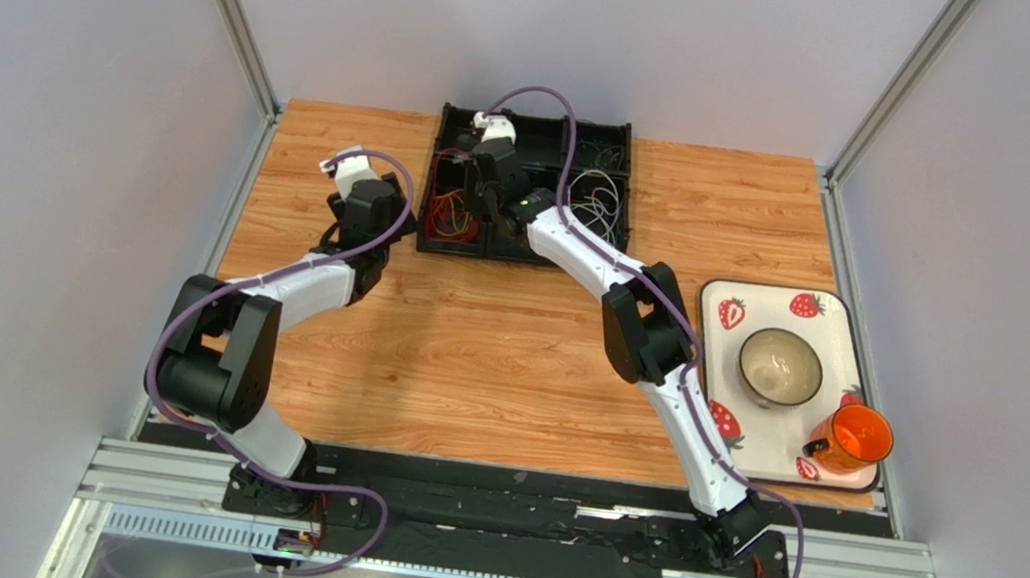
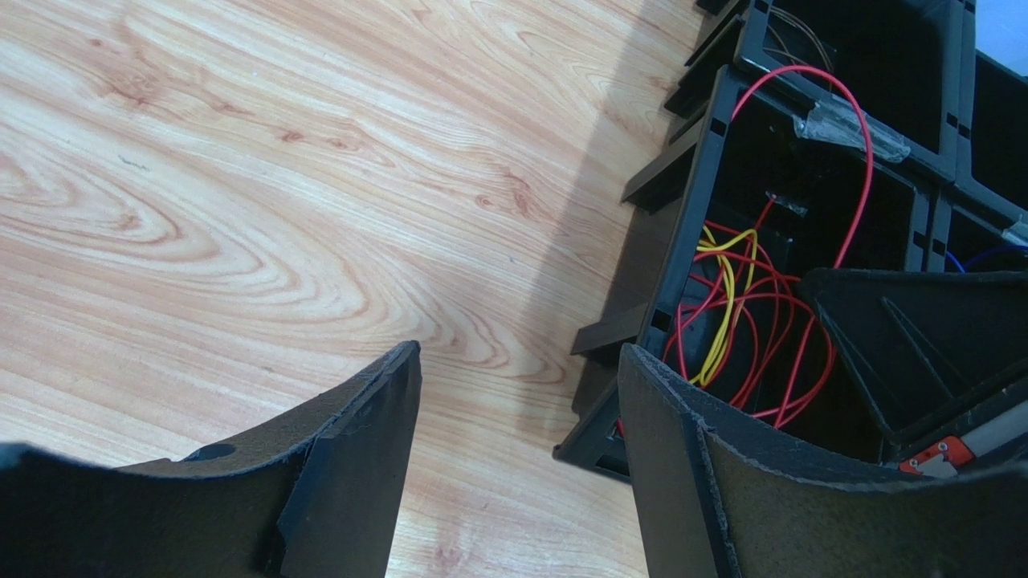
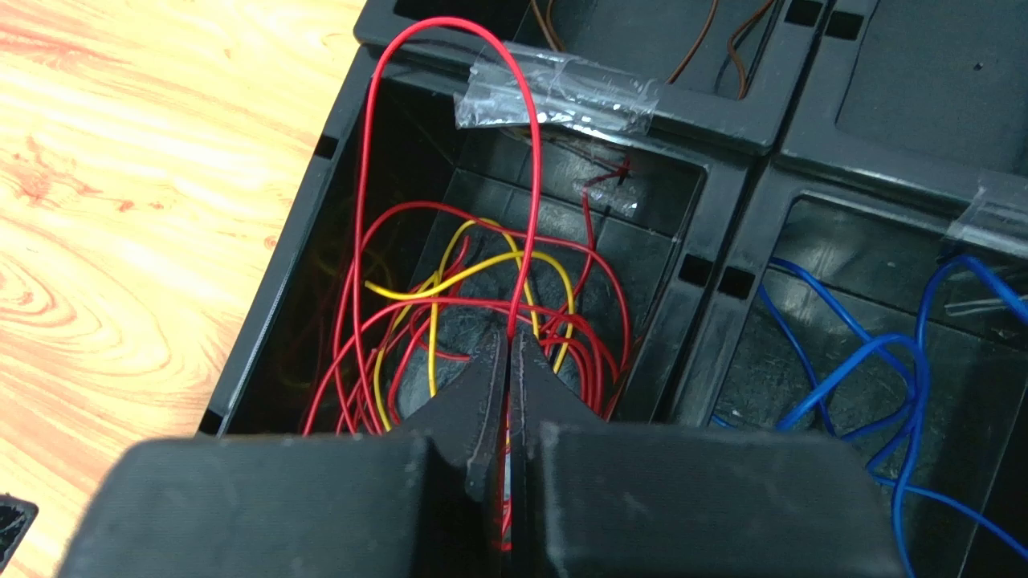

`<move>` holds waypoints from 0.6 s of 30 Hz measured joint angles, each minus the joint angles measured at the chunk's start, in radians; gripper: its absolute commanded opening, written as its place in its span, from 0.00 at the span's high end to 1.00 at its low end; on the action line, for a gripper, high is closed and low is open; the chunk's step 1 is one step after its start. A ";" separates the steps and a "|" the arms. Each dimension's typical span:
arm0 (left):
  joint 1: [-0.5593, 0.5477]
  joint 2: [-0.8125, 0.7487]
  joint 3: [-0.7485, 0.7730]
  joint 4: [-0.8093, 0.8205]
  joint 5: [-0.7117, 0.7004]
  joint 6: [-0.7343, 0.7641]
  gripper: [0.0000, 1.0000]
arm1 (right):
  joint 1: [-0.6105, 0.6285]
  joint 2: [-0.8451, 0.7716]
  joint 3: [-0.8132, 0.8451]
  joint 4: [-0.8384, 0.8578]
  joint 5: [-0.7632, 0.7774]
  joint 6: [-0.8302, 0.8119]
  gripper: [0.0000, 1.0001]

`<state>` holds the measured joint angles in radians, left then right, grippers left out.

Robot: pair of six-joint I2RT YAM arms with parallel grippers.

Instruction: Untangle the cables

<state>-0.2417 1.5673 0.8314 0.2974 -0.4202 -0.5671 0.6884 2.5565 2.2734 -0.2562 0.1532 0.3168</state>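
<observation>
The cables lie in a black compartment tray (image 1: 627, 186) at the back of the table. Red cable (image 3: 377, 145) and yellow cable (image 3: 483, 267) are tangled in one compartment, and blue cables (image 3: 845, 361) fill the one to its right. My right gripper (image 3: 509, 340) is down in the red and yellow compartment, shut on a red cable that loops up over the taped divider (image 3: 555, 90). My left gripper (image 2: 519, 355) stands open over bare wood just left of the tray's corner (image 2: 603, 434), holding nothing. The same red cable (image 2: 863, 157) shows in the left wrist view.
White cables (image 1: 601, 197) lie in the tray's right compartment. A strawberry-print tray (image 1: 824, 317) at the right edge carries a bowl (image 1: 780, 366) and an orange cup (image 1: 861, 435). Metal frame posts and grey walls enclose the wooden table (image 1: 498, 360).
</observation>
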 measured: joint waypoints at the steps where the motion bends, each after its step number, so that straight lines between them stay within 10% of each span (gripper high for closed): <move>1: 0.000 0.000 0.000 0.000 0.000 0.000 0.30 | 0.002 -0.003 -0.006 0.003 0.002 0.000 1.00; 18: 0.000 0.000 0.000 -0.002 0.000 0.000 0.30 | 0.009 -0.138 -0.034 -0.130 -0.018 -0.018 0.44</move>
<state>-0.2417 1.5673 0.8314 0.2955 -0.4206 -0.5671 0.6975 2.4184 2.2391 -0.3859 0.1352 0.2985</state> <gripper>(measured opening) 0.695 0.531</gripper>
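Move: The shut right fingers still hold a red cable low over the near-left compartment; the middle of its red-and-yellow cable pile lies about 3 cm ahead, 2 cm left and 5 cm below. The blue cables' compartment is some 8 cm right and 2 cm ahead, and the brown cables' compartment about 14 cm ahead and 2 cm left, both some 5 cm below. From the idle left hand the pile is roughly 12 cm right, 3 cm ahead and 9 cm below. The right hand eases back a couple of centimetres, slightly to its right, over the near-left compartment, and its shut fingers begin to part, letting go of the red cable. Still opening, to about half their range, they lift away from the pile, some 5 cm up in all and fastest at the end, with the wrist's tilt hardly changing. ##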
